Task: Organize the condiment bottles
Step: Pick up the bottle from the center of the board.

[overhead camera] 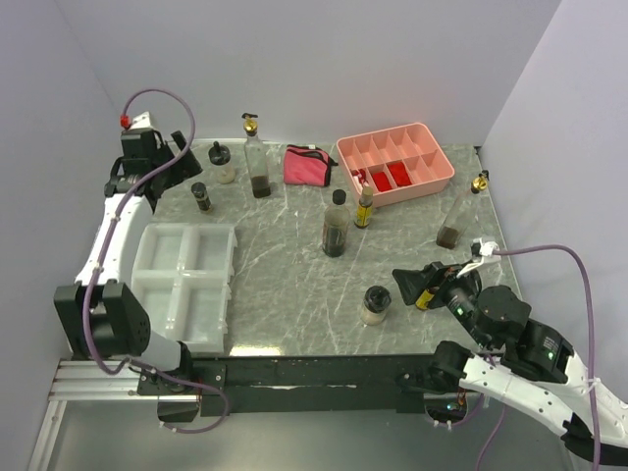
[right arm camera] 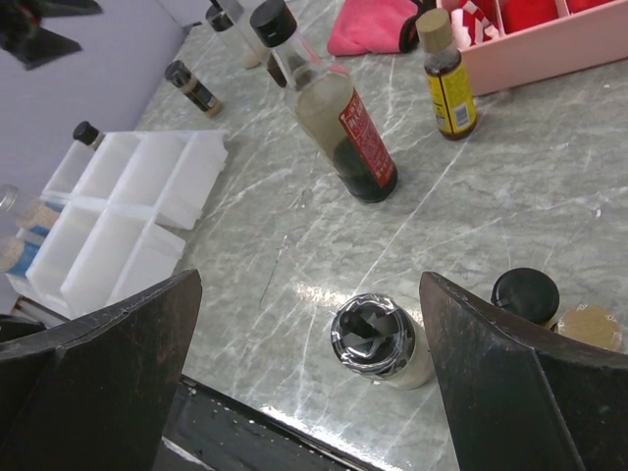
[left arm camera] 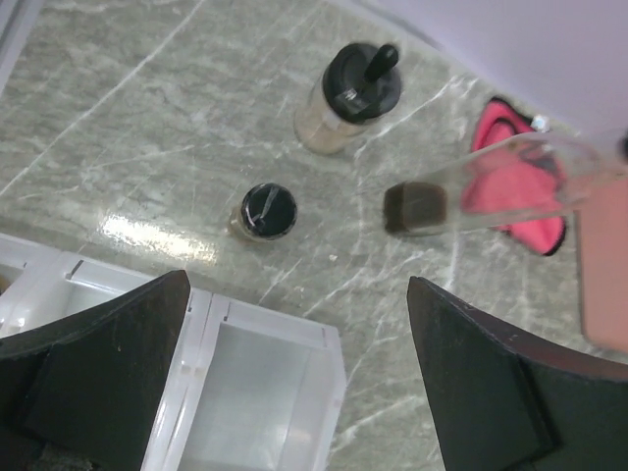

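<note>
The condiment bottles stand scattered on the marble table. At the back left are a small black-lidded spice jar (overhead camera: pixel 200 196) (left arm camera: pixel 268 210), a pump-top jar (overhead camera: pixel 222 163) (left arm camera: pixel 348 93) and a tall gold-topped bottle (overhead camera: pixel 257 157) (left arm camera: pixel 486 194). In the middle stand a dark black-capped bottle (overhead camera: pixel 336 226) (right arm camera: pixel 339 118) and a small yellow bottle (overhead camera: pixel 365 208) (right arm camera: pixel 446 83). A silver-lidded jar (overhead camera: pixel 376 304) (right arm camera: pixel 373 339) sits near the front edge. My left gripper (overhead camera: pixel 173 159) (left arm camera: pixel 299 285) hangs open and holds nothing above the spice jar. My right gripper (overhead camera: pixel 417 285) (right arm camera: pixel 310 285) is open, the silver-lidded jar below between its fingers, untouched.
A white compartment tray (overhead camera: pixel 186 280) (left arm camera: pixel 245 383) (right arm camera: pixel 118 216) lies at the front left. A pink pouch (overhead camera: pixel 306 164) and a pink tray (overhead camera: pixel 444 169) with red items sit at the back. A gold-topped bottle (overhead camera: pixel 459 214) leans at the right; a black-capped small bottle (overhead camera: pixel 427 297) (right arm camera: pixel 525 294) stands beside my right gripper.
</note>
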You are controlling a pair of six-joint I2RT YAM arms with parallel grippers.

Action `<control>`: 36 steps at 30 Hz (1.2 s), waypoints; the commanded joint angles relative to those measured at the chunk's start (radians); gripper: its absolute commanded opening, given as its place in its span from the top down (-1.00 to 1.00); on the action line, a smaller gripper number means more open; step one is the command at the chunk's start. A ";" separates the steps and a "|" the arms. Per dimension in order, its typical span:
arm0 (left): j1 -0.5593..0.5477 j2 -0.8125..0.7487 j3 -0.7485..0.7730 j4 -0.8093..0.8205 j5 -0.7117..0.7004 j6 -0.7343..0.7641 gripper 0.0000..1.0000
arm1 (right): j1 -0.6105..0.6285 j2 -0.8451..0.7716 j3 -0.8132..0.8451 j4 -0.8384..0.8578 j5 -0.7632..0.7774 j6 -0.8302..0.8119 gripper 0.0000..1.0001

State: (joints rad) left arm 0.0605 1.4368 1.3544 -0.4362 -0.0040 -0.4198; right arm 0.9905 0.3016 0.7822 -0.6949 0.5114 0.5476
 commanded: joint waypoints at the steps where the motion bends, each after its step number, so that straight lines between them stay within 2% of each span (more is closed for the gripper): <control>1: 0.001 0.118 0.037 0.017 0.007 0.032 -0.96 | 0.004 -0.028 -0.004 0.049 -0.002 -0.032 -1.00; 4: -0.002 0.206 0.081 0.007 0.007 0.041 -0.91 | 0.002 -0.038 -0.004 0.055 -0.011 -0.037 -1.00; 16: -0.039 0.398 0.180 -0.013 -0.134 0.070 -0.40 | 0.002 -0.047 0.017 0.035 0.001 -0.041 -1.00; 26: -0.044 0.481 0.227 -0.018 -0.137 0.079 -0.30 | 0.002 -0.036 0.015 0.041 0.007 -0.043 -1.00; 29: -0.044 0.508 0.247 -0.033 -0.129 0.078 -0.20 | 0.002 -0.038 0.014 0.041 0.010 -0.041 -1.00; 30: -0.044 0.519 0.258 -0.039 -0.125 0.075 -0.12 | 0.002 -0.038 0.012 0.043 0.010 -0.040 -1.00; 31: -0.045 0.522 0.261 -0.053 -0.125 0.073 0.11 | 0.002 -0.038 0.012 0.040 0.009 -0.038 -1.00; 34: -0.044 0.508 0.259 -0.073 -0.143 0.053 0.49 | 0.002 -0.039 0.012 0.038 0.010 -0.037 -1.00; 36: -0.045 0.488 0.261 -0.090 -0.155 0.032 0.64 | 0.002 -0.039 0.012 0.038 0.012 -0.038 -1.00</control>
State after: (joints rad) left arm 0.0196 1.9553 1.5772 -0.4828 -0.1280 -0.3626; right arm 0.9905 0.2691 0.7811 -0.6834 0.5045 0.5148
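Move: The small black-capped bottle that the left hand goes for stands about 8 cm ahead and some 18 cm below. Around 8 cm beyond that bottle and 5 cm to its right is the black-lidded jar; the tall glass bottle is some 14 cm to its right and 4 cm farther out. The white tray's middle lies about 12 cm back and 12 cm left of the hand. From the right hand the small bottle is roughly 33 cm ahead, 50 cm left. The left hand sinks about 15 cm and reaches 7 cm forward, tipping down 20 degrees, pinching the small bottle's cap. ##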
